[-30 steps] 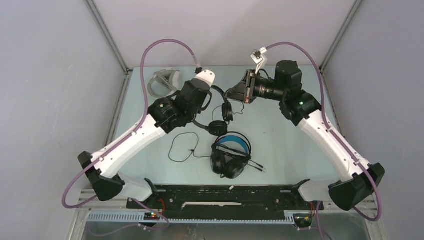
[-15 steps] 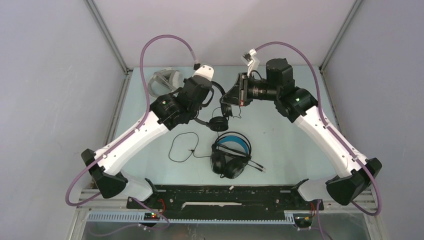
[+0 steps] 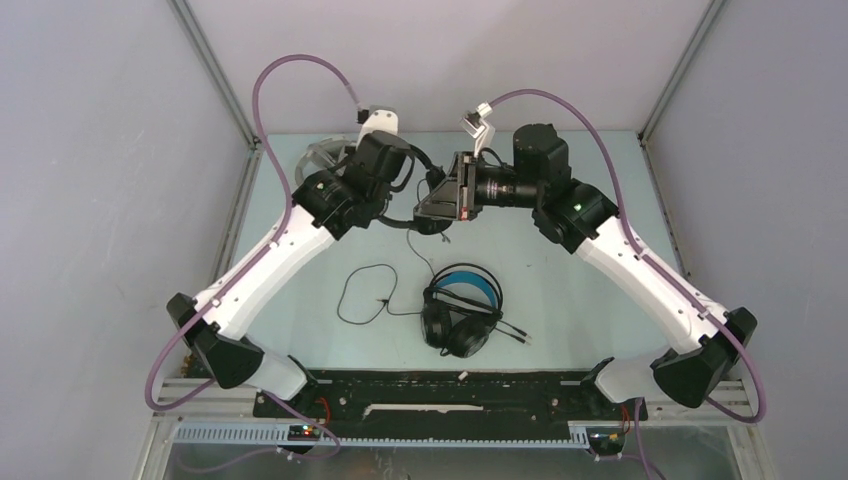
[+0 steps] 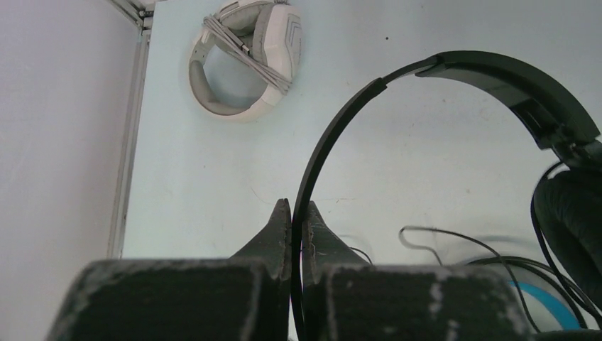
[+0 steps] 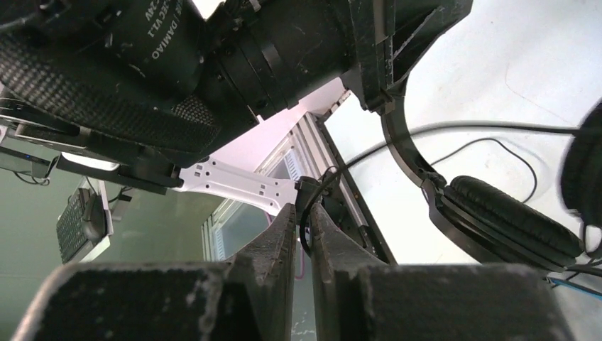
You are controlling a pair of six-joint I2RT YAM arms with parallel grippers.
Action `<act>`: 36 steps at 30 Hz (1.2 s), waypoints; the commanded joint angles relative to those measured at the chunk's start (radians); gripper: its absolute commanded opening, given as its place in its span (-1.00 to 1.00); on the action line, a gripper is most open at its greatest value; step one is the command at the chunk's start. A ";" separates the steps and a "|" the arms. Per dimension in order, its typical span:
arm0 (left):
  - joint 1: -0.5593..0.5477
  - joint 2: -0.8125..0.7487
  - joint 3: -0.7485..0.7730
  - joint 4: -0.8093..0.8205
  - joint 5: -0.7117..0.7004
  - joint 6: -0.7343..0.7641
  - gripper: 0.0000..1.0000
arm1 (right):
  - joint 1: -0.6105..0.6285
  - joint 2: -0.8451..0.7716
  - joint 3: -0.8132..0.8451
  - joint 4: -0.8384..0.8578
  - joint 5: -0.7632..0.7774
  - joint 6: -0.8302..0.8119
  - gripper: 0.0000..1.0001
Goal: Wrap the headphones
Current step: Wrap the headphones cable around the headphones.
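Note:
My left gripper (image 4: 297, 206) is shut on the thin headband (image 4: 454, 64) of the small black headphones (image 3: 430, 172) and holds them above the table at the back. One of their ear cups (image 5: 511, 220) hangs beside my right gripper (image 5: 302, 209). That gripper's jaws stand a narrow gap apart, with the thin black cord (image 5: 307, 213) passing loosely between the tips. The white-grey headphones (image 4: 245, 60) lie at the back left corner with their cord wound round them. The bulky black pair with the blue-lined band (image 3: 460, 310) lies at the front centre.
A loose black cord (image 3: 365, 295) loops on the table left of the bulky pair. The enclosure's metal frame post (image 4: 131, 121) runs along the left edge. The two wrists are close together at the back (image 3: 440, 190).
Both arms have moved left, the left one also toward the back, carrying the small black headphones along. The right gripper's jaws have parted slightly around the cord.

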 commanded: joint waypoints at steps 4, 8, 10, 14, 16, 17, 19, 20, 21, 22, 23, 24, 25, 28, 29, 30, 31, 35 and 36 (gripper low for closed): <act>0.040 -0.044 0.023 0.116 0.023 -0.125 -1.00 | 0.045 0.034 0.004 0.073 0.019 -0.027 -0.67; 0.057 -0.079 0.002 0.181 0.027 -0.146 -1.00 | 0.056 0.044 0.000 0.066 0.039 -0.071 -0.64; 0.063 -0.107 -0.025 0.231 0.040 -0.160 -1.00 | 0.056 0.042 -0.008 0.075 0.073 -0.090 -0.64; 0.065 -0.154 -0.071 0.293 0.062 -0.188 -1.00 | 0.064 0.019 -0.057 0.156 0.112 -0.130 -0.50; 0.071 -0.173 -0.091 0.316 0.077 -0.209 -1.00 | 0.075 -0.001 -0.082 0.179 0.146 -0.174 -0.46; 0.075 -0.183 -0.102 0.330 0.087 -0.218 -1.00 | 0.082 -0.015 -0.091 0.187 0.156 -0.204 -0.43; 0.084 -0.204 -0.118 0.350 0.109 -0.238 -1.00 | 0.094 -0.055 -0.104 0.189 0.183 -0.263 -0.36; 0.087 -0.212 -0.121 0.355 0.125 -0.247 -1.00 | 0.100 -0.083 -0.112 0.192 0.201 -0.300 -0.32; 0.092 -0.217 -0.119 0.356 0.138 -0.253 -1.00 | 0.108 -0.110 -0.134 0.200 0.218 -0.336 -0.29; 0.094 -0.223 -0.118 0.356 0.152 -0.257 -1.00 | 0.119 -0.144 -0.157 0.218 0.234 -0.369 -0.25; 0.095 -0.231 -0.118 0.359 0.160 -0.260 -1.00 | 0.125 -0.175 -0.183 0.239 0.252 -0.398 -0.22; 0.096 -0.240 -0.120 0.365 0.170 -0.263 -1.00 | 0.133 -0.209 -0.218 0.266 0.263 -0.423 -0.19; 0.097 -0.249 -0.123 0.370 0.179 -0.264 -1.00 | 0.138 -0.242 -0.255 0.297 0.269 -0.445 -0.17; 0.102 -0.268 -0.120 0.378 0.209 -0.276 -1.00 | 0.145 -0.320 -0.356 0.392 0.281 -0.498 0.00; 0.102 -0.271 -0.118 0.379 0.222 -0.280 -1.00 | 0.146 -0.340 -0.387 0.416 0.287 -0.517 0.06; 0.104 -0.274 -0.115 0.381 0.239 -0.281 -1.00 | 0.147 -0.357 -0.412 0.431 0.299 -0.534 0.12; 0.104 -0.275 -0.108 0.381 0.253 -0.285 -1.00 | 0.148 -0.371 -0.428 0.439 0.316 -0.547 0.20; 0.104 -0.285 -0.099 0.385 0.301 -0.303 -1.00 | 0.147 -0.398 -0.455 0.447 0.349 -0.593 0.33; 0.105 -0.289 -0.099 0.392 0.311 -0.308 -1.00 | 0.148 -0.400 -0.461 0.451 0.346 -0.603 0.35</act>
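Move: Dangling from the left fingers by its headband, the black headphones lie with their ear cups about 10 cm to the right of that hand, 8 cm below and 1 cm back. The right fingers hold their cable over them: the cups are some 4 cm ahead of it and 9 cm below, 1 cm to its right. The blue-lined headset on the table is about 8 cm back and 8 cm right of the right hand, 28 cm down; the white headphones lie 14 cm ahead and 12 cm left of the left hand, 23 cm below. Sinking about 4 cm and edging 2 cm left with the cable, the right hand then backs away from the cups to its right and towards its base, rising 5 cm, rolling some 40 degrees and opening wide to let the cable go. The left hand keeps its pinch on the headband, lifts it about 9 cm and rolls so its right side comes up some 35 degrees. ##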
